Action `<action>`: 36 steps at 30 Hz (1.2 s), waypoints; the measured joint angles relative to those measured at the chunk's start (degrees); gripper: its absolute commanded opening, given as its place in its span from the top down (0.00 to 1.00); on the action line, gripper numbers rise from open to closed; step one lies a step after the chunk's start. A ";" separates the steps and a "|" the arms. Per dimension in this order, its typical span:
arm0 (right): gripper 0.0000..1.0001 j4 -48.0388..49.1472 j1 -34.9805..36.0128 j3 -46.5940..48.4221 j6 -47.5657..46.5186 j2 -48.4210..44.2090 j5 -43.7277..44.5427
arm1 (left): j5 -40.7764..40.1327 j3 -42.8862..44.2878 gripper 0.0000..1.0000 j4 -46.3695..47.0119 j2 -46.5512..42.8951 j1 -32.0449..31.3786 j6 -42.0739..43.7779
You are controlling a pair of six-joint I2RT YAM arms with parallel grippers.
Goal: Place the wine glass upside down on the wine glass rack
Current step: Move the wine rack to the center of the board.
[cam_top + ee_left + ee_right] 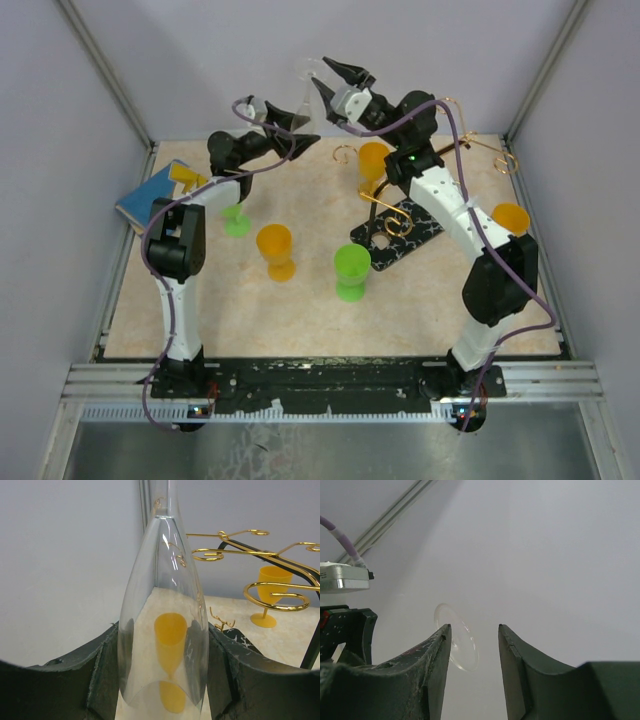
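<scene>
The wine glass (165, 605) is clear and held off the table, my left gripper (164, 675) shut on its bowl, one pad on each side. From above, the glass (305, 95) hangs in the air at the back, stem pointing toward my right gripper (335, 85). In the right wrist view the glass's round foot (459, 639) sits just beyond the left fingertip (440, 645); the right gripper (472, 635) is open with nothing between its fingers. The wine glass rack (400, 200), gold wire on a black marbled base (398, 238), stands right of centre; its scroll arms (260, 555) show past the glass.
Orange goblets (275, 250) (512, 216) (374, 160) and green ones (351, 270) (236, 218) stand on the table. A blue flat object (150, 195) lies at the left edge. Grey walls and metal posts close in the back and sides.
</scene>
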 measured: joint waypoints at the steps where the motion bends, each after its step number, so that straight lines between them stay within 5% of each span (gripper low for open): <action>1: 0.56 -0.15 0.00 -0.02 -0.04 0.00 -0.09 | 0.00 0.00 0.40 0.00 -0.02 0.00 0.00; 15: 0.57 -4.00 0.37 -0.79 -1.36 -0.15 -0.83 | 0.35 -0.02 0.40 -0.13 -0.55 0.00 0.15; 36: 0.91 -6.97 1.01 0.48 -11.28 1.55 2.51 | 1.05 -2.49 0.34 -1.38 -2.25 0.17 0.37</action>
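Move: The upturned foot of the clear wine glass is just past my right fingertips, about 3 cm to their left, 1 cm forward and 2 cm lower. The glass bowl sits some 17 cm below my right hand, 5 cm left and 3 cm ahead. The rack's nearest gold hook is about 4 cm right, 3 cm back and 16 cm down. From my left hand, which holds the bowl, the foot is roughly 15 cm up, 2 cm back and 2 cm right. I sink my right hand about 3 cm to the level of the upturned glass foot, then ease it some 2 cm forward. As it comes in, I dip its leftward-pointing fingers roughly 10 degrees and narrow them from nearly half open to a small gap around the foot's rim. My left hand keeps its grip on the bowl, almost still. ##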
